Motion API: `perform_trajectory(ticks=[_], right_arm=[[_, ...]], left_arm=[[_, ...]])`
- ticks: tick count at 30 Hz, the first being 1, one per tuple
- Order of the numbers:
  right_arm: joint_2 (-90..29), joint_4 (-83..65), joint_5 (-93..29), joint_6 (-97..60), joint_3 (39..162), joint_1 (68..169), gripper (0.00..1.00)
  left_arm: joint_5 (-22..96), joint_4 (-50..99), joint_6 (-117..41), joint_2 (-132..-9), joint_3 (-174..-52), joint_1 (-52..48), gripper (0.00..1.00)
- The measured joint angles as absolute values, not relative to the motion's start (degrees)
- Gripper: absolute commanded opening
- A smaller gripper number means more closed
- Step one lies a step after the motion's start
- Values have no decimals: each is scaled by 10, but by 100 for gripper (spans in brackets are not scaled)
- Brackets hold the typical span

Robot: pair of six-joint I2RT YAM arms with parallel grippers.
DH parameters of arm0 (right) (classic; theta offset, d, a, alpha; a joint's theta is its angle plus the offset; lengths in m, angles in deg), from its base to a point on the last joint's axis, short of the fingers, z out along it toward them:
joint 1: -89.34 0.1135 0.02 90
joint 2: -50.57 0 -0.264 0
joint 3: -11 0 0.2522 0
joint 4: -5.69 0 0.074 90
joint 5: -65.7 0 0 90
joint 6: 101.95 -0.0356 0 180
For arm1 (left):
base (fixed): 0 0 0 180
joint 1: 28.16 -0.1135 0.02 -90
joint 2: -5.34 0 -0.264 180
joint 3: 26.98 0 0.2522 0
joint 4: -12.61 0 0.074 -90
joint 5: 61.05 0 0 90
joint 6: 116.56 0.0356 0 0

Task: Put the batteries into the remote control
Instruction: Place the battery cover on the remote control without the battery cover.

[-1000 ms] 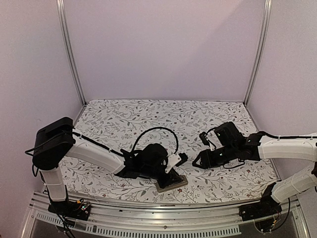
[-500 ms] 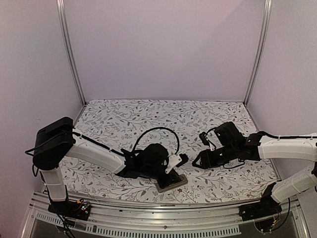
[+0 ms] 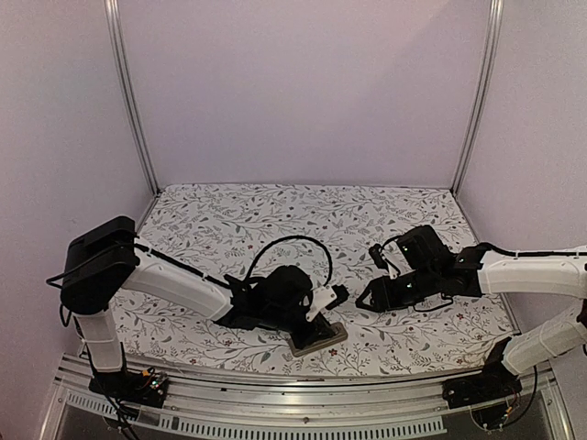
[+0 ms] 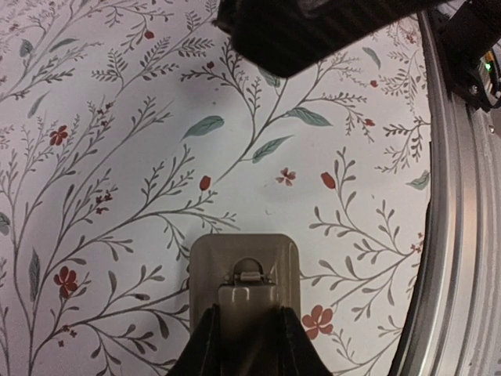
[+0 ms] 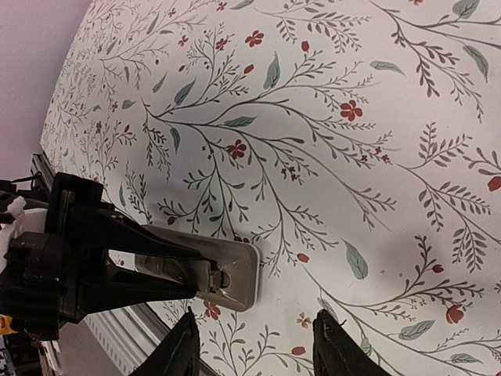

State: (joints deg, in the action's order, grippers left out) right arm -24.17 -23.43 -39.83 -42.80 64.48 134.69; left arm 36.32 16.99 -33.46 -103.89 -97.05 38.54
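The remote control (image 3: pixel 323 336) lies back up on the floral table near the front edge; its tan-grey back shows in the left wrist view (image 4: pixel 244 252) and the right wrist view (image 5: pixel 237 274). My left gripper (image 3: pixel 315 324) is down on it, its fingers (image 4: pixel 205 341) closed against both sides of the tan-grey battery cover (image 4: pixel 248 301), which sits on the recess. My right gripper (image 3: pixel 369 297) is open and empty above the table just right of the remote, fingers (image 5: pixel 186 345) apart. The batteries are hidden or out of view.
The metal rail of the table's front edge (image 4: pixel 450 235) runs right beside the remote. The floral cloth (image 3: pixel 303 220) covers the rest of the table. The left arm's cable (image 3: pixel 289 243) loops behind its wrist.
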Motion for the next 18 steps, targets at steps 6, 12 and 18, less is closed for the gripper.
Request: perform_trajectory(ticks=[6, 12, 18], right_arm=[[-242, -234, -399, -428, 645, 1347, 49], [-242, -234, -401, -428, 645, 1347, 50], [-242, -234, -404, -428, 645, 1347, 50]], left_arm=[[365, 185, -335, -1039, -970, 385, 45], [365, 205, -331, -1039, -970, 385, 58], [372, 207, -332, -1039, -970, 385, 73]])
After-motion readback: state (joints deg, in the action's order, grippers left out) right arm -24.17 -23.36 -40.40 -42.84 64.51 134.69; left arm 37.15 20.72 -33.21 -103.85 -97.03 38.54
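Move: The left hand already has the battery cover between its fingertips, over the remote's battery compartment; the remote's middle lies about 2 cm to its left and 2 cm below, the cover's middle some 2 cm left and 1 cm below. The idle right gripper stands roughly 8 cm to the left hand's right, 6 cm farther out and 6 cm higher. From the right hand the remote is about 10 cm left, 6 cm back and 8 cm below. The left fingers spread wide, letting go of the battery cover, while the hand eases down and left about 1.5 cm. ##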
